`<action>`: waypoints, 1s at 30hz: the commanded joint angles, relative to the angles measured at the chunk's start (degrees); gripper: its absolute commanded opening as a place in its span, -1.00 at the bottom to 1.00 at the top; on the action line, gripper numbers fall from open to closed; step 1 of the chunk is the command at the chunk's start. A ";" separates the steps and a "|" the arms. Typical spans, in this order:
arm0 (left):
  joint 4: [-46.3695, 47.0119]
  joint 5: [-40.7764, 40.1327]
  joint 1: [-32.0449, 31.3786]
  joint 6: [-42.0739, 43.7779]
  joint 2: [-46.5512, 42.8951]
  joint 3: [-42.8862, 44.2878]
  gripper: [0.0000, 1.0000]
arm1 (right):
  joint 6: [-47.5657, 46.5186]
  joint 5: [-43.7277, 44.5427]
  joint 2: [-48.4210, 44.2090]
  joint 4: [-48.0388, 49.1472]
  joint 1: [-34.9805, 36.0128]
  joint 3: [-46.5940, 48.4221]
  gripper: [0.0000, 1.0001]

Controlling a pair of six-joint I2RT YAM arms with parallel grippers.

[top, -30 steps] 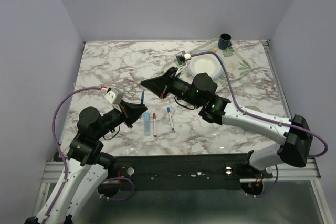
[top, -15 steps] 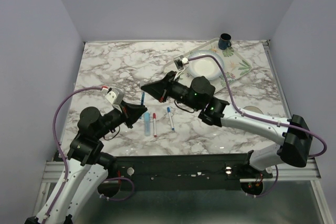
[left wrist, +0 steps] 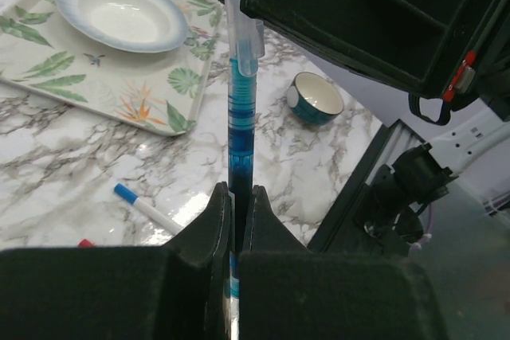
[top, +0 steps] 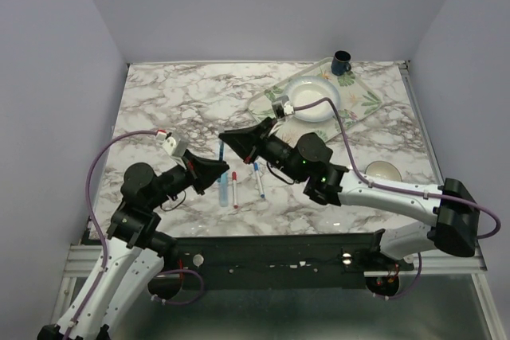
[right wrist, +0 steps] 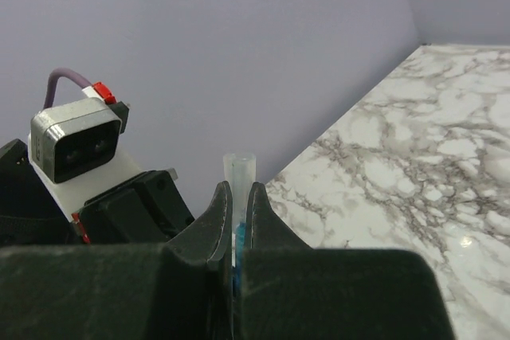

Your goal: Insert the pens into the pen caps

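My left gripper (top: 216,167) (left wrist: 239,193) is shut on a blue pen (left wrist: 240,129) (top: 220,150) that stands upright from its jaws. My right gripper (top: 225,138) (right wrist: 237,189) is shut on a pale translucent pen cap (right wrist: 239,166) (left wrist: 238,13). The cap sits in line with the pen's upper end and over it, and blue shows inside the cap between the right jaws. Three more pens lie on the marble: a thick light blue one (top: 223,189), a red-ended one (top: 234,189) and a blue-ended one (top: 259,181) (left wrist: 148,209).
A leaf-print tray (top: 362,103) (left wrist: 72,85) at the back right carries a white bowl (top: 312,99) (left wrist: 119,13) and a dark blue mug (top: 341,61). A small teal bowl (top: 382,171) (left wrist: 316,98) stands near the right arm. The left wrist camera (right wrist: 80,138) is close beside the right jaws.
My right arm has moved nearer and slightly right, bringing the cap down to the pen's upper end and uncovering more of the small teal bowl. The left gripper has shifted only slightly.
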 commanded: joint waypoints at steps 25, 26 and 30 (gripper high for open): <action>18.36 4.65 -0.02 5.95 5.26 1.43 -1.00 | -9.99 5.76 -8.44 -9.30 5.07 -2.48 -0.41; 18.19 5.09 -0.11 6.48 5.26 1.43 -1.00 | -10.07 4.36 -8.97 -10.00 5.07 -1.61 -0.33; 17.39 7.02 -0.28 6.75 4.82 0.82 -1.00 | -9.46 3.38 -10.73 -17.44 5.07 3.31 0.09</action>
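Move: The left hand holds the blue pen upright, and the clear cap pinched in the right hand sits about 7 cm straight above the left hand's grip, the pen's end already in its mouth. From the right hand, the pen's middle is thus some 5 cm directly below. On the table roughly 22 cm beneath the left hand, the red-capped pen lies about 3 cm ahead and 2 cm right, the blue-capped pen some 6 cm ahead and 8 cm right. The right fingers keep the cap on the pen's end while both hands rise together 2 to 3 cm and drift nearly 2 cm right, the left rising slightly more and so pressing the pen deeper. Then the right hand opens, comes free of the cap and draws back about 2 cm and a little right. The left keeps its grip, its fingertips tilting up some 10 degrees. ##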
